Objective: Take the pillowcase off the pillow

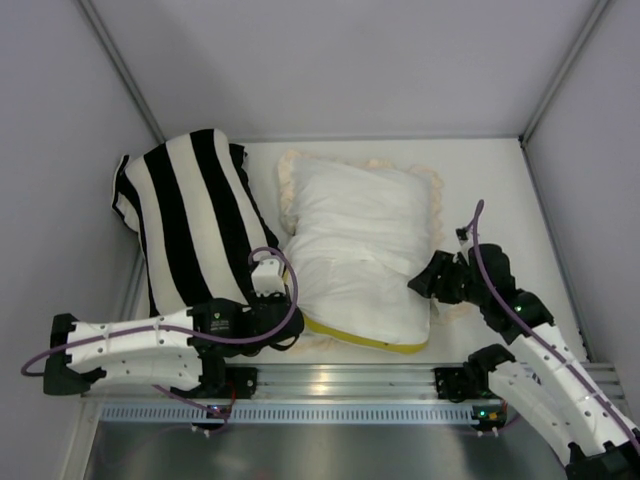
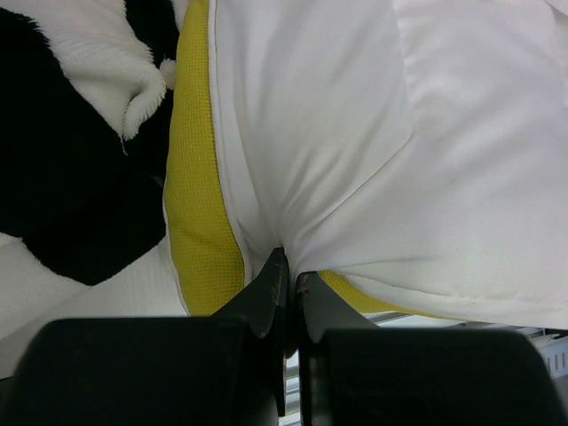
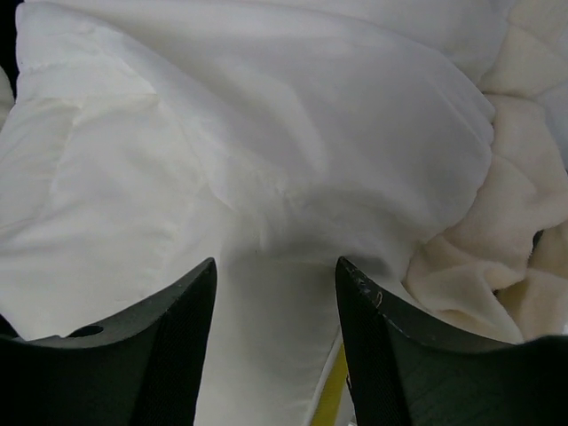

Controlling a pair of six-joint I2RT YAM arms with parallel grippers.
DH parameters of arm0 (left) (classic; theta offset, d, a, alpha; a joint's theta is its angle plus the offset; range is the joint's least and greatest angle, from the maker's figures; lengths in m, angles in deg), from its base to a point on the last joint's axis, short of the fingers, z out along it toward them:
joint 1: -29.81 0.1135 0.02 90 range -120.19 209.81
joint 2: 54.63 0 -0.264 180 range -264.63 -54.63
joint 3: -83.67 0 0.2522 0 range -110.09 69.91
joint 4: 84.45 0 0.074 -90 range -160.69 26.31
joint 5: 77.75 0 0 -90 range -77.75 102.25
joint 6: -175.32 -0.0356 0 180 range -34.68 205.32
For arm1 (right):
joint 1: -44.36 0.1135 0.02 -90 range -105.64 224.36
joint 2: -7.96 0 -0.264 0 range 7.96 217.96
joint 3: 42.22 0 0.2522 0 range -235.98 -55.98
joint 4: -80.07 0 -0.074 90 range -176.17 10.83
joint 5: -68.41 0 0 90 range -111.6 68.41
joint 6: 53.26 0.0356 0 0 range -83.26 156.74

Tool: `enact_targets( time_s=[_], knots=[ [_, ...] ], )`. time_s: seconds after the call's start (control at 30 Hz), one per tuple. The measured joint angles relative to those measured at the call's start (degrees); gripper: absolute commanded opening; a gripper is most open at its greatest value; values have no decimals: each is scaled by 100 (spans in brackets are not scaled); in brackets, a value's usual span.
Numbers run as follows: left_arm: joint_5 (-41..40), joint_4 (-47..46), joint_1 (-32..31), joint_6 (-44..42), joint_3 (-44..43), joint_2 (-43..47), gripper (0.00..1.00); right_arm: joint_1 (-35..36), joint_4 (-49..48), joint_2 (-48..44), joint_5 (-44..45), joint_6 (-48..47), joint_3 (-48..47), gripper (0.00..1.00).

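Note:
The plump white pillow (image 1: 360, 250) lies mid-table, its yellow band (image 1: 365, 342) along the near edge. The pillowcase shows as a cream ruffled frill (image 1: 290, 175) round the pillow's far and right sides and seems to lie under it. In the right wrist view the frill (image 3: 501, 266) is bunched to the right. My left gripper (image 1: 290, 318) is at the pillow's near-left corner. Its jaws (image 2: 291, 266) are shut, pinching white pillow fabric (image 2: 399, 133) beside the yellow band (image 2: 200, 204). My right gripper (image 1: 420, 283) is open at the pillow's right side, straddling a fold of pillow fabric (image 3: 222, 133).
A black-and-white striped cushion (image 1: 190, 220) leans against the left wall, touching the pillow's left side; its fuzzy cover (image 2: 62, 177) fills the left of the left wrist view. A metal rail (image 1: 340, 385) runs along the near edge. Grey walls enclose the table.

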Motion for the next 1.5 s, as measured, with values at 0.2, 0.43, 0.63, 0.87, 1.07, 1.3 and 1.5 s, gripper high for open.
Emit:
enact_targets(
  time_s=[0.2, 0.43, 0.63, 0.87, 1.07, 1.3, 1.5],
  knots=[
    [44, 0, 0, 15, 0, -15, 0, 0, -581, 811, 98, 221, 225, 54],
    [83, -22, 0, 24, 0, -13, 0, 13, -1292, 2415, 723, 376, -55, 53],
    [83, -22, 0, 61, 13, 96, 0, -63, -1552, 3628, 1471, 376, -1182, 54],
    [90, -70, 0, 175, 181, 505, 0, -896, -1705, 5042, 1419, 428, -2020, 52],
    [146, -50, 0, 181, 199, 511, 0, -1971, -1851, 6437, 1252, 417, -2876, 52],
    [170, -44, 0, 157, 190, 343, 0, -1904, -1790, 6688, 1158, 258, -3473, 52],
    [173, -37, 0, 92, 46, -39, 0, -1303, -1633, 4594, 1399, 59, -2350, 53]
  ],
)
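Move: The pillowcase's opening edge crosses the half-bared pillow; its right end lies about 5 cm ahead of the right hand, some 2 cm to its right and 5 cm lower. The pillow's yellow side band, at its middle, is about 13 cm back and 11 cm left; the cream frill lies some 10 cm right and 3 cm back. From the left hand, shut on the pillow's near left corner, that edge end is about 14 cm ahead and 29 cm right. The pillowcase's right side gets a sweeping stroke from the right hand, fingers kept half open: down and forward past the opening edge, about 23 cm out and 10 cm down, swinging right late with some 30 degrees of clockwise turn. It then turns back, rising about 8 cm and easing back and left, clear above the case's right frill. The left hand keeps its pinch on the pillow corner, almost in place. ##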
